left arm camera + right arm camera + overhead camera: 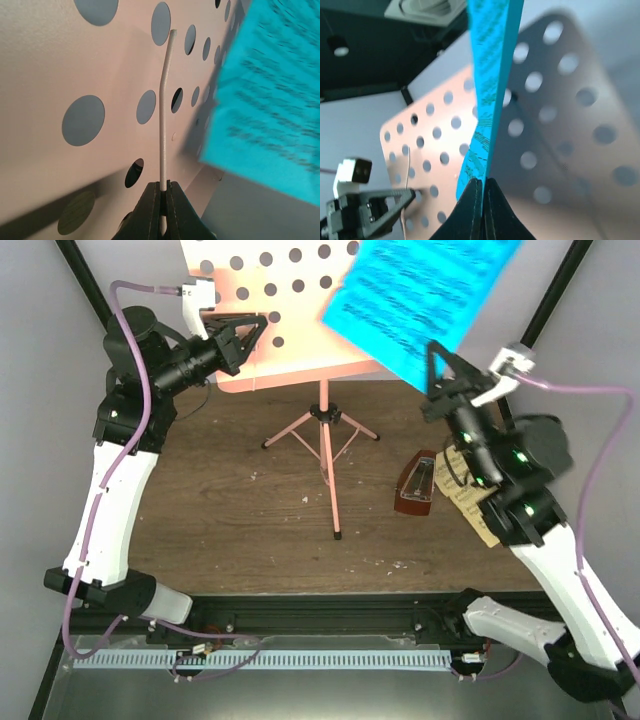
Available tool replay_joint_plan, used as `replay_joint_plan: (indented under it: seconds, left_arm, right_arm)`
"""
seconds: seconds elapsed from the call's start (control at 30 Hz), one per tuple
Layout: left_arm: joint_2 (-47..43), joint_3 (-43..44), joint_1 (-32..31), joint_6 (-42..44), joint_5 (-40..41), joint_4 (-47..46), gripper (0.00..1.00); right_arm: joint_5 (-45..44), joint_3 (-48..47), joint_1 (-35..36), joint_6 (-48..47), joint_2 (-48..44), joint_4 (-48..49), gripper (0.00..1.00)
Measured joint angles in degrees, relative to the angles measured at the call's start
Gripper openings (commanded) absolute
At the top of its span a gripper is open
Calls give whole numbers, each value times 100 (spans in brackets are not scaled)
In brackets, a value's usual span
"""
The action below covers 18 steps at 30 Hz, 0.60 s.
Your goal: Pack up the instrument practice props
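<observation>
The pink music stand's hole-dotted desk stands at the back on its tripod. My left gripper is shut on the desk's thin wire page holder, seen close in the left wrist view with the gripper pinching the wire partway along. My right gripper is shut on the lower edge of a blue sheet-music page, which is lifted in front of the desk's right side. The right wrist view has this gripper clamping the page edge-on. The reddish-brown metronome stands on the table beside a yellowish page.
The wooden table carries the tripod's feet in the middle. A black rail runs along the near edge. Dark frame posts rise at the back corners, and purple cables loop off both arms.
</observation>
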<state>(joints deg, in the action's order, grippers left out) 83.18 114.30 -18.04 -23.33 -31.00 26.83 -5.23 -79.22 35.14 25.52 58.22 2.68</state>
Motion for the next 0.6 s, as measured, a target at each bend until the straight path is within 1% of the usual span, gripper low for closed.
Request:
replay_joint_plan:
  seconds: [0.1, 0.13, 0.23, 0.37, 0.43, 0.53, 0.6]
  left_arm:
    - [0, 0, -2, 2, 109, 17, 0]
    - [0, 0, -2, 2, 149, 28, 3]
    - [0, 2, -11, 17, 247, 52, 15]
    - [0, 2, -11, 81, 339, 125, 31]
    - [0, -7, -11, 116, 376, 149, 41]
    - [-105, -219, -11, 107, 378, 94, 55]
    - [-278, -479, -11, 131, 339, 61, 62]
  right_arm:
    - [-446, 267, 0, -251, -662, 92, 1]
    - [-577, 404, 0, -308, -892, 96, 1]
    - [-905, 761, 0, -409, -1410, 50, 1]
    - [-1043, 1106, 0, -404, -1709, -199, 1]
    - [-1038, 1211, 0, -385, -1821, -422, 1]
    - [-1047, 1259, 0, -367, -1967, -745, 1]
    - [-1128, 1263, 0, -363, -2103, -1012, 1]
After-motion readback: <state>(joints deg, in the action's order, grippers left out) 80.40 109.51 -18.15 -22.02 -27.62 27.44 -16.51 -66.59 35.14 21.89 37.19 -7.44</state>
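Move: The left hand's shut fingers are on the stand's left rod; the music stand's plate has its middle about 10 cm to the right, 4 cm ahead and 5 cm higher. The right hand, gripping the blue sheet's corner, has the yellow sheet on the table about 27 cm to its right, 7 cm ahead and 56 cm below, the metronome 10 cm right, 9 cm ahead and 54 cm below, and the plate 15 cm left, 12 cm ahead, level. The left fingers part about halfway and let go of the rod, the hand staying by the plate and sinking some 2 cm at the end. Still pinching the blue sheet by its corner, the right hand sweeps quickly right and back, away from the plate and towards the yellow sheet, about 8 cm right and 6 back. It rises a touch, then sinks some 6 cm, yawing about 10 degrees clockwise. ##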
